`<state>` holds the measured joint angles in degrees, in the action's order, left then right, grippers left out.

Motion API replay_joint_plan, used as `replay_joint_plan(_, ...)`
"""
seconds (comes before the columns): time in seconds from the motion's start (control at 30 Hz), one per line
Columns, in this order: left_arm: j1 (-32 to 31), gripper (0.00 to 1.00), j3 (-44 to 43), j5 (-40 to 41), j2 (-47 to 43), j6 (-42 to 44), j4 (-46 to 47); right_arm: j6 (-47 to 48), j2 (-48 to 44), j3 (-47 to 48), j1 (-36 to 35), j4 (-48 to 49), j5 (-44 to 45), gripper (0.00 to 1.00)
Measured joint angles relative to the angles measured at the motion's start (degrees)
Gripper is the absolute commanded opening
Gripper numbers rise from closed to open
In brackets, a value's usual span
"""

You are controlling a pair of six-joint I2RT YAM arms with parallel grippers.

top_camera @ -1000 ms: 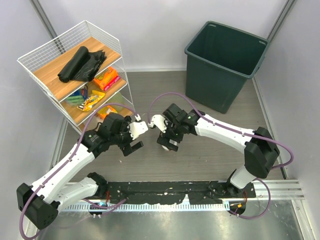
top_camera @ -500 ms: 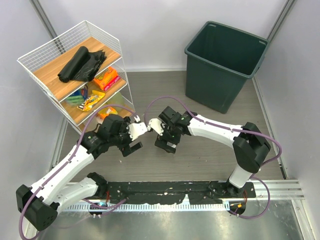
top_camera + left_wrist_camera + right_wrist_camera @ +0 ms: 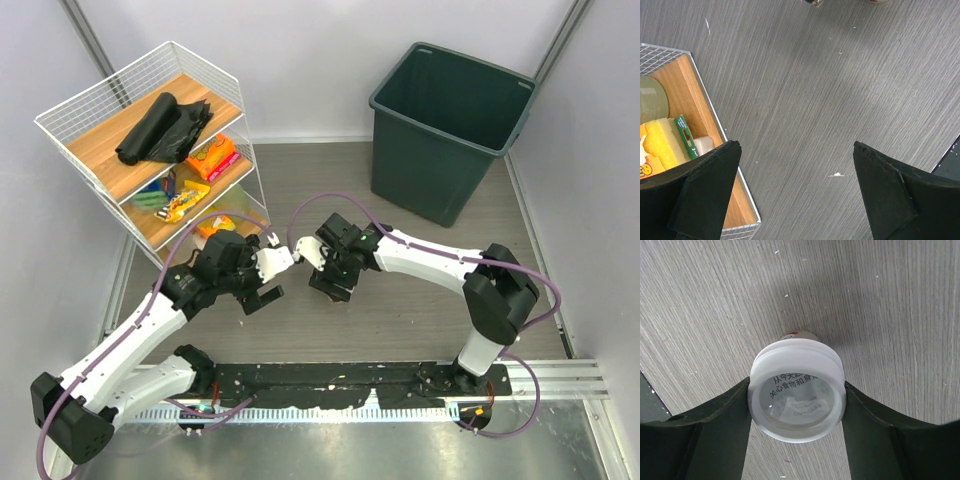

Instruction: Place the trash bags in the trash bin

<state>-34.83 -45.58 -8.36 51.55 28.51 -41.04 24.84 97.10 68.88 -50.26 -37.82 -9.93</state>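
Note:
The trash bags (image 3: 165, 128) lie as a black crinkled heap on the top wooden shelf of the white wire rack, far from both grippers. The trash bin (image 3: 430, 170) stands empty at the back right. My right gripper (image 3: 330, 285) points down at the floor, and in the right wrist view this gripper (image 3: 797, 396) is shut on a white-lidded can (image 3: 797, 390), both fingers pressing its lid. My left gripper (image 3: 262, 295) hangs open over bare floor beside the rack; its fingers (image 3: 705, 190) hold nothing.
The wire rack (image 3: 150, 215) stands at the left with colourful snack packets (image 3: 210, 157) on its lower shelves. Its bottom corner (image 3: 715, 165) and a yellow packet (image 3: 662, 145) show in the left wrist view. The two grippers are close together mid-floor.
My right gripper has shifted a little left and closed its fingers onto the can's lid. The left arm has barely moved and stays open.

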Motion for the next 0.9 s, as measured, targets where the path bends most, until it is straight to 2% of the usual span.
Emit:
replay_joint_plan(0.2,0.0,1.00,-0.1,0.2,-0.3,0.1,-0.2,0.3,-2.3,-1.4,0.3,-1.7,2.9,0.41)
replay_joint_plan(0.37,0.0,1.00,-2.4,0.1,0.0,-0.1,-1.5,0.9,-7.8,-3.7,3.6,-4.9,5.4,0.40)
replay_joint_plan(0.63,0.0,1.00,-9.8,-0.5,2.2,-1.6,-1.7,5.0,-19.0,-9.9,19.3,-8.3,7.0,0.40)
replay_joint_plan(0.77,0.0,1.00,-11.9,-0.5,3.1,-2.6,-1.6,8.4,-24.3,-15.0,29.6,-10.1,7.6,0.40)
replay_joint_plan(0.9,0.0,1.00,-12.7,-0.4,4.1,-3.0,-1.5,11.6,-29.0,-18.3,36.6,-12.0,7.2,0.40)
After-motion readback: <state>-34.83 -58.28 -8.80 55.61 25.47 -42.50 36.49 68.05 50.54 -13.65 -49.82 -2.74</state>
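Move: The white jar is already between the right fingers, its middle a couple of centimetres below them. The clear table it is carried to lies roughly 27 cm to the right, about 1 cm farther out; the trash bin stands some 36 cm ahead and 28 cm right, its middle about 15 cm higher. From the left hand, the trash bags are about 22 cm ahead, 15 cm left and 25 cm up; a yellow pouch sits 22 cm ahead, 18 cm left, 5 cm up. The white jar, still pinched by the right fingers, comes off the table and is carried about 25 cm to the right towards the clear patch in front of the trash bin, only 3 or 4 cm up, while the wrist turns some 30 degrees clockwise. The forward swing on the way is taken back. Midway through, the left hand, empty and wide open, starts rising about 7 cm beside the rack, easing slightly forward and right. ##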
